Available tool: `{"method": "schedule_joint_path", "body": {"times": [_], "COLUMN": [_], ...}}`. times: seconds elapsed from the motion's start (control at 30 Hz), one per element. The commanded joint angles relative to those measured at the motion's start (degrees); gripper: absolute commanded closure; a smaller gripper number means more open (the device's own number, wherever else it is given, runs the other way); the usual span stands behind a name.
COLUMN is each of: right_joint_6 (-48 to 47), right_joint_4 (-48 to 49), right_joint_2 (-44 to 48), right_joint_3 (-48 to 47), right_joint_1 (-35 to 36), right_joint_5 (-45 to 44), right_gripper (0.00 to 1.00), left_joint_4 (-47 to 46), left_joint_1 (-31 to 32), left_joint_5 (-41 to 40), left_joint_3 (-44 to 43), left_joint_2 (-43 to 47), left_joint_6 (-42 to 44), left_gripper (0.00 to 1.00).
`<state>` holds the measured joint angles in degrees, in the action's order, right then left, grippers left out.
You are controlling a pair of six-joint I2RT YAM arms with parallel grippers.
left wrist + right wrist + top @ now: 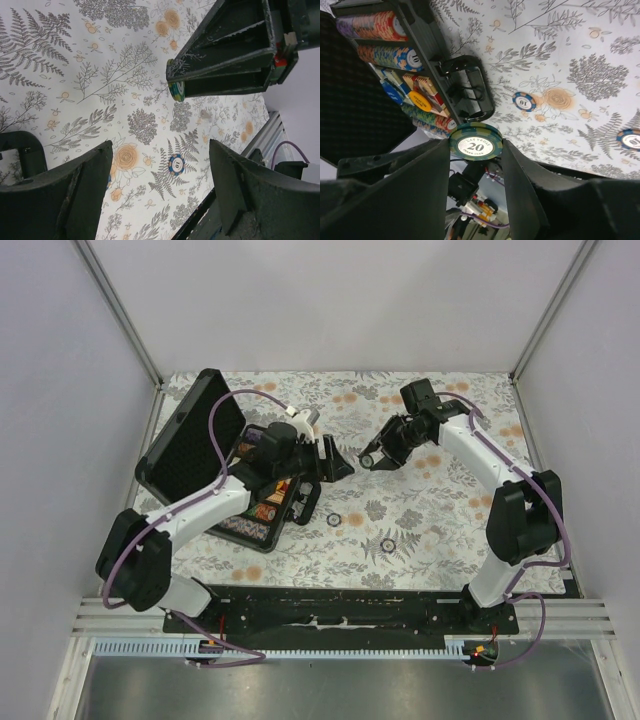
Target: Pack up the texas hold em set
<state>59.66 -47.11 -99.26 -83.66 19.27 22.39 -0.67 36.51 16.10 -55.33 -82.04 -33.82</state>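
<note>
The black briefcase [190, 430] lies open at the left with rows of coloured chips in its tray [427, 35]. Over the mat's middle, my right gripper [372, 457] is shut on a green chip marked 20 [476, 141], held by its edges. In the left wrist view that green chip [176, 90] shows edge-on in the right gripper's fingertips. My left gripper [335, 465] hovers just left of it, open and empty [160, 150], facing it. Two blue loose chips [334, 520] [388, 544] lie flat on the mat nearer the arms; one [176, 164] shows between my left fingers.
The case's handle [470, 90] juts from its right edge toward the mat. The floral mat [430, 530] covers the table, with white walls on three sides. A black base rail [340, 605] runs along the near edge.
</note>
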Motion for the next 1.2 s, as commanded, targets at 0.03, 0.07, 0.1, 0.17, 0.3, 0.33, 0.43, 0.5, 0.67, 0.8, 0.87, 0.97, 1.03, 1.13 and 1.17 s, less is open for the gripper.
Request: {"method": "schedule_joint_path", "body": {"times": [0.03, 0.07, 0.1, 0.17, 0.3, 0.33, 0.43, 0.5, 0.67, 0.8, 0.87, 0.97, 1.03, 1.13, 1.17], "right_joint_6": [6.3, 6.9, 7.3, 7.9, 8.6, 9.0, 9.8, 9.7, 8.8, 8.8, 8.4, 7.1, 6.4, 6.1, 6.0], "right_joint_4": [2.5, 2.9, 3.2, 3.5, 4.2, 4.4, 5.4, 5.7, 6.0, 5.9, 5.9, 5.5, 5.0, 4.8, 4.8], "right_joint_2": [0.3, 0.2, 0.2, 0.2, -0.2, -0.4, -0.6, -0.8, -1.6, -1.9, -2.0, -2.1, -1.8, -1.5, -1.4], "right_joint_3": [-2.3, -2.3, -2.3, -2.3, -1.9, -1.8, -1.0, -0.8, -0.9, -0.5, -0.6, -0.9, -0.5, 0.3, 0.5], "right_joint_1": [0.2, 0.2, 0.2, 0.2, 0.5, 0.6, 0.9, 0.9, 1.2, 1.6, 1.7, 2.0, 2.1, 2.2, 2.2], "right_joint_5": [5.7, 6.2, 6.6, 7.0, 7.9, 8.2, 8.8, 9.1, 9.2, 9.2, 9.1, 8.8, 8.2, 7.8, 7.8], "right_gripper": [0.68, 0.68, 0.68, 0.68, 0.68, 0.68, 0.68, 0.68, 0.68, 0.68, 0.68, 0.68, 0.68, 0.68, 0.68], "left_joint_4": [-10.0, -10.7, -11.6, -13.0, -15.0, -15.4, -15.9, -15.8, -15.2, -13.8, -13.2, -13.2, -13.2, -13.1, -13.2], "left_joint_1": [0.1, 0.1, 0.1, 0.1, 0.1, 0.1, 0.1, 0.1, 0.1, 0.1, 0.1, 0.1, 0.1, 0.1, 0.1], "left_joint_5": [2.4, 2.4, 3.0, 3.8, 4.8, 4.6, 3.6, 2.9, 1.4, 0.3, 0.2, 0.4, 0.3, 0.2, 0.2], "left_joint_3": [-2.5, -2.8, -2.8, -3.1, -3.5, -3.6, -3.6, -3.5, -3.6, -4.1, -4.3, -4.3, -4.1, -3.9, -3.9], "left_joint_2": [-4.3, -5.1, -5.8, -7.0, -8.4, -8.6, -9.0, -9.1, -9.5, -9.5, -9.6, -9.5, -9.4, -9.2, -9.0], "left_joint_6": [-6.1, -7.1, -7.9, -9.2, -10.8, -11.2, -12.2, -12.8, -13.8, -13.6, -13.6, -13.8, -13.8, -13.9, -13.9], "left_gripper": [0.17, 0.18, 0.19, 0.21, 0.28, 0.3, 0.36, 0.4, 0.53, 0.65, 0.72, 0.81, 0.87, 0.94, 0.96]}}
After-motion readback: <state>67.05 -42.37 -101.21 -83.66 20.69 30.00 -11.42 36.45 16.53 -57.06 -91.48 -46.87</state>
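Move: Ahead and to the right of the open left gripper, the green 20 chip in the right fingers is about 3 cm farther out, 6 cm right and 2 cm lower. From the left hand, the case handle is about 6 cm left and 2 cm back, a small blue chip level sideways and some 6 cm back, both roughly 16 cm below. From the right hand, the left gripper is 6 cm left, 3 cm back and 2 cm up. Bringing the two hands together in mid-air, the left reaches about 3 cm right and 3 cm forward, dipping slightly, and shuts its wide-open fingers across the chip's thickness, pinching its free edge. The right keeps its rim grip and carries the chip some 3 cm left, rising 2 cm before sinking about 1, its left side rolling up about 10 degrees. ##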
